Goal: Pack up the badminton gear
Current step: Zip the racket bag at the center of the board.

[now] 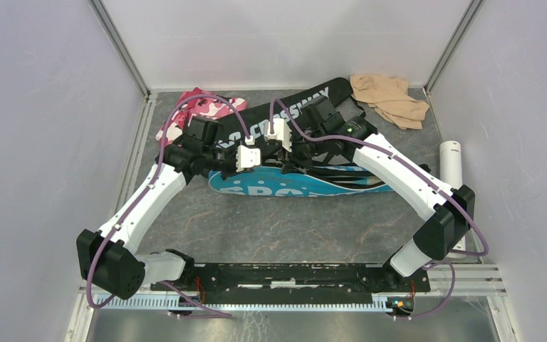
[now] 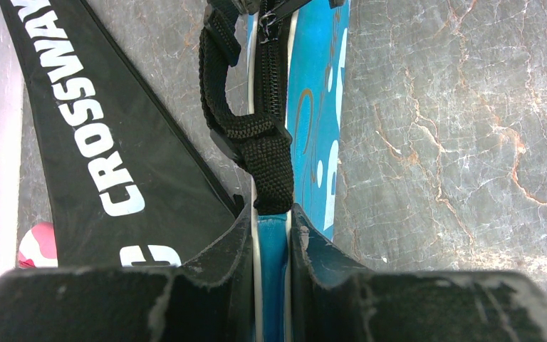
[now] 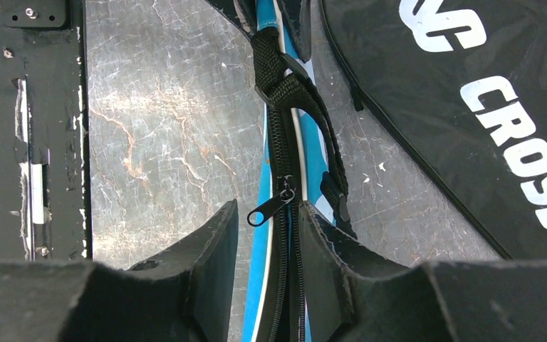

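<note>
The blue "SPORT" racket cover (image 1: pixel 313 187) lies across the middle of the table, its zipped edge turned up between both arms. My left gripper (image 2: pixel 271 214) is shut on that blue, white-piped edge (image 2: pixel 320 107), just behind a black webbing strap (image 2: pixel 253 142). My right gripper (image 3: pixel 268 206) straddles the zipper with its jaws open. Its right finger (image 3: pixel 320 242) rests against the zipper teeth, and a gap shows beside the left one. The zipper pull (image 3: pixel 267 209) lies between the fingertips. The black "CROSSWAY" cover (image 1: pixel 292 114) lies flat behind. A long white tube (image 1: pixel 450 162) rests at the right wall.
A pink-and-white camouflage cloth (image 1: pixel 203 107) sits at the back left and a beige cloth (image 1: pixel 388 96) at the back right. Grey walls enclose the table on three sides. The arms' black base rail (image 1: pixel 285 274) runs along the near edge.
</note>
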{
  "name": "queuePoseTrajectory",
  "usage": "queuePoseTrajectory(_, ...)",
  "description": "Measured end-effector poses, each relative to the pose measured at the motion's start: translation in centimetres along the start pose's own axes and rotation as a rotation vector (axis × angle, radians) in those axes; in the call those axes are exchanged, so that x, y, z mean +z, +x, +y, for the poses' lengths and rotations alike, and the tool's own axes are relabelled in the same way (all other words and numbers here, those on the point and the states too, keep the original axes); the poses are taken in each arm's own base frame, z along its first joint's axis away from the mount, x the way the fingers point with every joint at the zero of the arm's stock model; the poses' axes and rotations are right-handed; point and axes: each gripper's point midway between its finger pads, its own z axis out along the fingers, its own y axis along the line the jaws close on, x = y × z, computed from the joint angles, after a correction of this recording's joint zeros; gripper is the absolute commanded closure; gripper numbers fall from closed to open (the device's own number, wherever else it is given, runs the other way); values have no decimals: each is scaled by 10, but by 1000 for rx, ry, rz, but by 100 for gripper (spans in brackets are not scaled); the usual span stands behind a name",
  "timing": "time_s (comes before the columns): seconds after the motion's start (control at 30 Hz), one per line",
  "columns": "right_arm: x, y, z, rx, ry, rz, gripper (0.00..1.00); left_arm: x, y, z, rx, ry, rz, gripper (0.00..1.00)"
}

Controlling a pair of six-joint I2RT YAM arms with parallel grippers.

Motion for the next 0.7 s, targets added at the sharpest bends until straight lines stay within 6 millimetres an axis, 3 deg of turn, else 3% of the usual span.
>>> queuePoseTrajectory(0.23,0,0,1,11,-2,1,68,0,0,0,0,0,0,98)
queuePoseTrajectory(0.47,2,2,1,17,-3,6,71,0,0,0,0,0,0,98)
queuePoseTrajectory(0.7,4,6,-1,21,3,22,87,0,0,0,0,1,0,98)
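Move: The zipper pull lies almost between the right hand's open fingertips, about 1 cm to the left of its hand point and 1 cm below. The black strap loop is some 5 cm left and 2 cm ahead, at about its height; the CROSSWAY bag lies roughly 15 cm ahead and 18 cm lower. From the left hand, still gripping the blue racket bag's end, the pull is about 10 cm to the right, neither ahead nor back, and 1 cm higher. The right fingertips close on the zipper pull and pinch its tab, narrowing to about half their gap; the right hand stays nearly in place, then sinks a little under 1 cm as they shut. The left hand stands still and keeps its grip on the blue racket bag's end beside the strap. ##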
